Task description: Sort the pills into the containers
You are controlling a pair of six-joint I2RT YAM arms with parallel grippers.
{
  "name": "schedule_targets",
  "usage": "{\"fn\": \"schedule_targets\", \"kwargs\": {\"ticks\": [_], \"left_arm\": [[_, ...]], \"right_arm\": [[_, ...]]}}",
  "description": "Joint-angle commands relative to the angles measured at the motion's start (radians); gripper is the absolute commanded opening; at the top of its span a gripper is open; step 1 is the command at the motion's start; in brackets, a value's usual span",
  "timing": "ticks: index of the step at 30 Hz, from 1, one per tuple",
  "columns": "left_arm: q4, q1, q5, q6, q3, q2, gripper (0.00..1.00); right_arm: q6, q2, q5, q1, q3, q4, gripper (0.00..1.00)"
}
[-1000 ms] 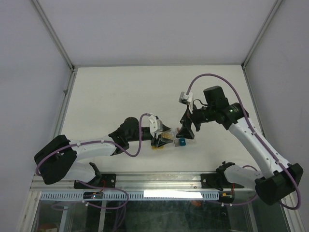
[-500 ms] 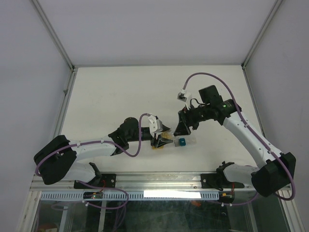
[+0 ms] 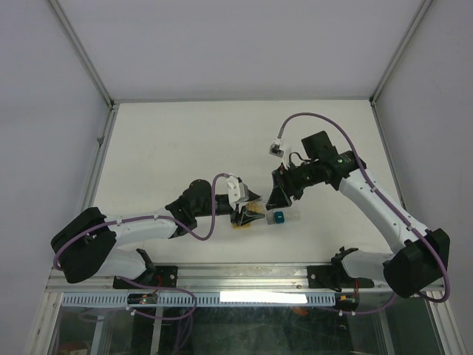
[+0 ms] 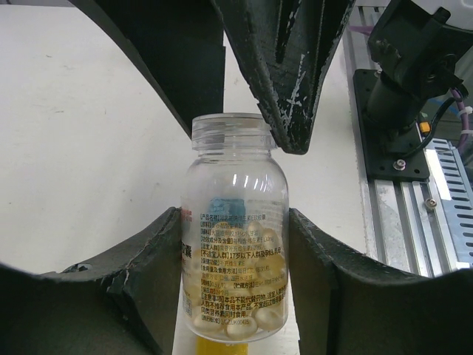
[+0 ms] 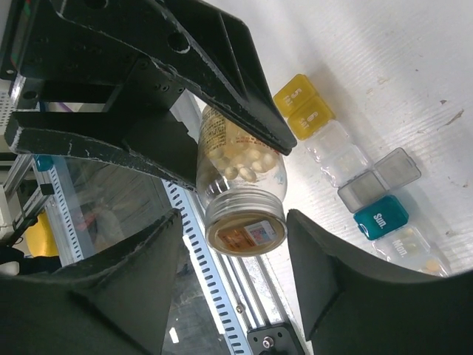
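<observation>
My left gripper (image 4: 235, 244) is shut on a clear pill bottle (image 4: 233, 222), holding it by its lower body. Pale yellow pills (image 4: 259, 296) fill the bottle's bottom. In the top view this gripper (image 3: 247, 211) sits just left of the right gripper (image 3: 281, 200). My right gripper (image 5: 233, 237) is open around the bottle's threaded neck (image 5: 245, 222), with a gap on one side. The containers (image 5: 347, 166) lie in a row on the table under the bottle: yellow cells (image 5: 303, 107), clear ones, a grey cell (image 5: 377, 181) and a teal cell (image 5: 380, 216).
The white table (image 3: 185, 148) stretches back and left. An aluminium rail (image 4: 436, 207) and the right arm's base (image 4: 403, 96) run along the near edge. Metal frame posts (image 3: 100, 148) border the sides.
The right gripper has turned a little at the bottle's neck and its jaws have narrowed around it. The left gripper and the bottle have stayed put.
</observation>
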Motion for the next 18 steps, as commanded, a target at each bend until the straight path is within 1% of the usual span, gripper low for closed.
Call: {"fn": "schedule_targets", "kwargs": {"ticks": [1, 4, 5, 6, 8, 10, 12, 15, 17, 18], "left_arm": [[0.060, 0.013, 0.002, -0.003, -0.004, -0.043, 0.00], [0.058, 0.012, 0.002, -0.001, -0.003, -0.041, 0.00], [0.056, 0.012, 0.002, -0.001, -0.001, -0.043, 0.00], [0.053, 0.012, 0.003, 0.001, 0.000, -0.044, 0.00], [0.049, 0.012, 0.003, 0.002, -0.001, -0.047, 0.00], [0.046, 0.012, 0.006, 0.003, -0.001, -0.048, 0.00], [0.041, 0.012, 0.010, 0.005, 0.000, -0.046, 0.00], [0.032, 0.013, 0.020, 0.008, 0.006, -0.041, 0.00], [0.029, 0.013, 0.023, 0.008, 0.010, -0.038, 0.00], [0.028, 0.011, 0.023, 0.009, 0.011, -0.038, 0.00]], "right_arm": [[-0.005, -0.007, -0.038, 0.008, 0.009, -0.013, 0.59], [-0.015, -0.008, -0.043, 0.010, 0.012, -0.019, 0.52], [-0.021, -0.010, -0.047, 0.010, 0.015, -0.023, 0.48], [-0.030, -0.010, -0.049, 0.010, 0.020, -0.026, 0.44], [-0.055, -0.009, -0.060, 0.010, 0.030, -0.034, 0.32], [-0.102, -0.012, -0.073, 0.012, 0.043, -0.042, 0.24], [-0.199, -0.017, -0.083, 0.016, 0.053, -0.046, 0.20], [-0.369, -0.042, -0.073, 0.020, 0.060, -0.015, 0.18], [-0.538, -0.061, -0.093, 0.020, 0.063, -0.009, 0.18], [-0.647, -0.072, -0.111, 0.021, 0.062, -0.018, 0.18]]}}
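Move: The bottle's lid already sits between the right gripper's open pads, practically at the hand point, with its top facing up and to the right. From the right hand, the teal Sun box lies on the table about 3 cm right, 2 cm ahead and some 15 cm below. The yellow boxes are roughly 9 cm left, about level fore and aft, 15 cm below. From the left hand the lid is about 4 cm right, 1 cm ahead and 3 cm above. Keep the left gripper's hold on the bottle body and hold it in place. Close the right gripper's fingers from over half open until they pinch the lid from both sides, staying on the spot, then roll that wrist some 10-15 degrees counter-clockwise, as seen looking from the right hand down onto the lid, to start unscrewing. ##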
